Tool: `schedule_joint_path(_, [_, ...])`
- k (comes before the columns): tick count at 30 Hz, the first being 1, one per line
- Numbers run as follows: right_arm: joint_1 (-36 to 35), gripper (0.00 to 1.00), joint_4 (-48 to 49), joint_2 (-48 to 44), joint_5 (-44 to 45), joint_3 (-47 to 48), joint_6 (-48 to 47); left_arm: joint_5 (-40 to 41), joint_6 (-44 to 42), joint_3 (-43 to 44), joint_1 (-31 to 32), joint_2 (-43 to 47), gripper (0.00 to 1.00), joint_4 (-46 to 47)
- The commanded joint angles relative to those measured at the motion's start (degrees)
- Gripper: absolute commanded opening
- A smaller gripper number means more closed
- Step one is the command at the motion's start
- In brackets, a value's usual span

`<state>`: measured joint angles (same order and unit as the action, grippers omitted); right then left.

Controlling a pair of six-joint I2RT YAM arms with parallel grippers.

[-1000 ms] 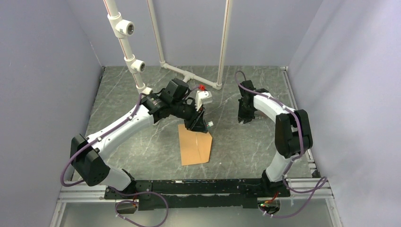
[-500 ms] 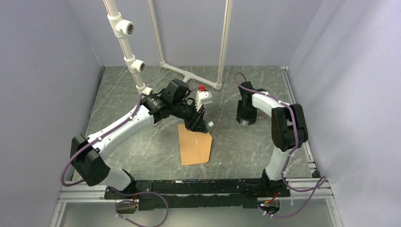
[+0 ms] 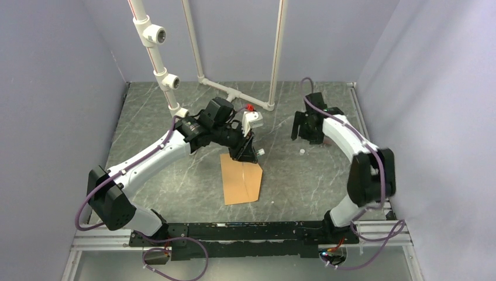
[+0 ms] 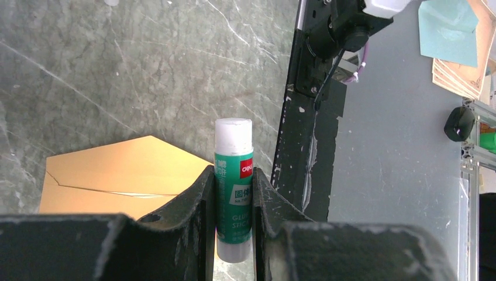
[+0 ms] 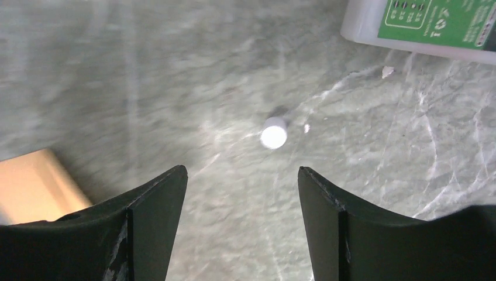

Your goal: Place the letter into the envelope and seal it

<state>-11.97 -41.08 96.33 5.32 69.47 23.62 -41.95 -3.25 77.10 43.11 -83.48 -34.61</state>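
Observation:
The kraft-brown envelope (image 3: 241, 180) lies flat on the table's middle, its pointed flap toward the right; it also shows under the left wrist (image 4: 117, 170) and at the right wrist view's left edge (image 5: 32, 184). The letter is hidden from every view. My left gripper (image 3: 248, 153) hovers over the envelope's far end, shut on an uncapped green-and-white glue stick (image 4: 234, 175). My right gripper (image 3: 305, 132) hangs to the right of the envelope, open and empty (image 5: 241, 170). A small white cap (image 5: 274, 132) lies on the table below it (image 3: 302, 151).
White pipes (image 3: 234, 93) run along the table's back and up the rear wall, with a small red piece (image 3: 250, 108) beside them. A white box with a green label (image 5: 421, 23) shows at the right wrist view's top right. Grey walls enclose three sides.
My right gripper has opened and risen, leaving the small white cap on the table. The left arm and glue stick have not moved.

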Motion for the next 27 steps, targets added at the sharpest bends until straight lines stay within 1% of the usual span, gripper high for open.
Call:
schedule_joint_path(1, [0.1,0.73,3.0,-13.8,-9.6,0.4,0.2,2.8,5.3,1.2,0.3,2.2,0.03,6.2])
schedule_joint_path(4, [0.1,0.74,9.5,-21.8,-20.6,-3.6,2.4,5.3,12.4,0.0,0.3,2.8,0.02,13.5])
schedule_joint_path(6, [-0.2,0.74,17.3,-27.8,-28.0,-7.8,6.2,7.0,18.8,-0.3,0.4,2.4,0.02,19.2])
schedule_joint_path(7, [-0.4,0.74,21.5,-30.9,-30.8,-10.1,8.5,7.9,21.3,0.1,0.4,1.9,0.03,21.7])
schedule_joint_path(9, [-1.2,0.75,30.3,-37.2,-32.5,-15.0,12.4,10.5,24.9,2.2,0.6,0.3,0.02,24.9])
schedule_joint_path(12, [-2.2,0.75,38.2,-44.7,-29.0,-21.0,14.9,17.2,30.8,6.2,0.6,-2.4,0.02,26.6])
schedule_joint_path(14, [-2.5,0.75,40.3,-48.4,-27.4,-23.3,14.8,21.5,34.9,8.2,0.7,-3.8,0.02,27.3])
schedule_joint_path(15, [-2.7,0.74,40.8,-49.3,-28.1,-24.0,14.6,23.1,36.7,8.9,0.6,-4.4,0.02,27.5])
schedule_joint_path(17, [-3.8,0.73,42.4,-49.7,-29.8,-24.2,14.3,26.9,40.5,10.1,0.7,-5.3,0.02,27.8])
schedule_joint_path(19, [-6.1,0.72,41.8,-49.7,-28.6,-23.4,13.3,29.9,43.9,11.2,0.7,-6.3,0.02,27.8])
schedule_joint_path(24, [-14.2,0.72,41.4,-48.2,-19.7,-20.0,9.7,32.7,49.8,12.9,0.7,-7.6,0.02,27.6])
schedule_joint_path(27, [-17.2,0.73,42.0,-45.9,-14.8,-18.1,8.9,33.4,52.1,12.4,0.7,-7.6,0.02,28.8])
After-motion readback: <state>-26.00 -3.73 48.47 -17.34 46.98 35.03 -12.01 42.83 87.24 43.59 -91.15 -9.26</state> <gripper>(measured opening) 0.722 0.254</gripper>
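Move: The right hand, already open, hovers over the white cap it set down, which stands about 1 cm back, 1 cm to its right and 6 cm below. The glue stick, in the left hand's fingers, lies from the right hand some 22 cm left, 16 cm back and 17 cm up. The envelope lies about 25 cm left, 13 cm back, 7 cm below the right hand. From the left hand, the right gripper is some 16 cm ahead, 22 cm right, 17 cm down. Up first, fast, by some 24 cm, the open right hand leaves the cap and then swings left and back towards the glue stick, its wrist turning about 70 degrees from pointing down to nearly level, forward and left. The left hand, still pinching the stick, carries it about 13 cm forward, rising and drifting right, its fingers turning counter-clockwise to point forward-right. ##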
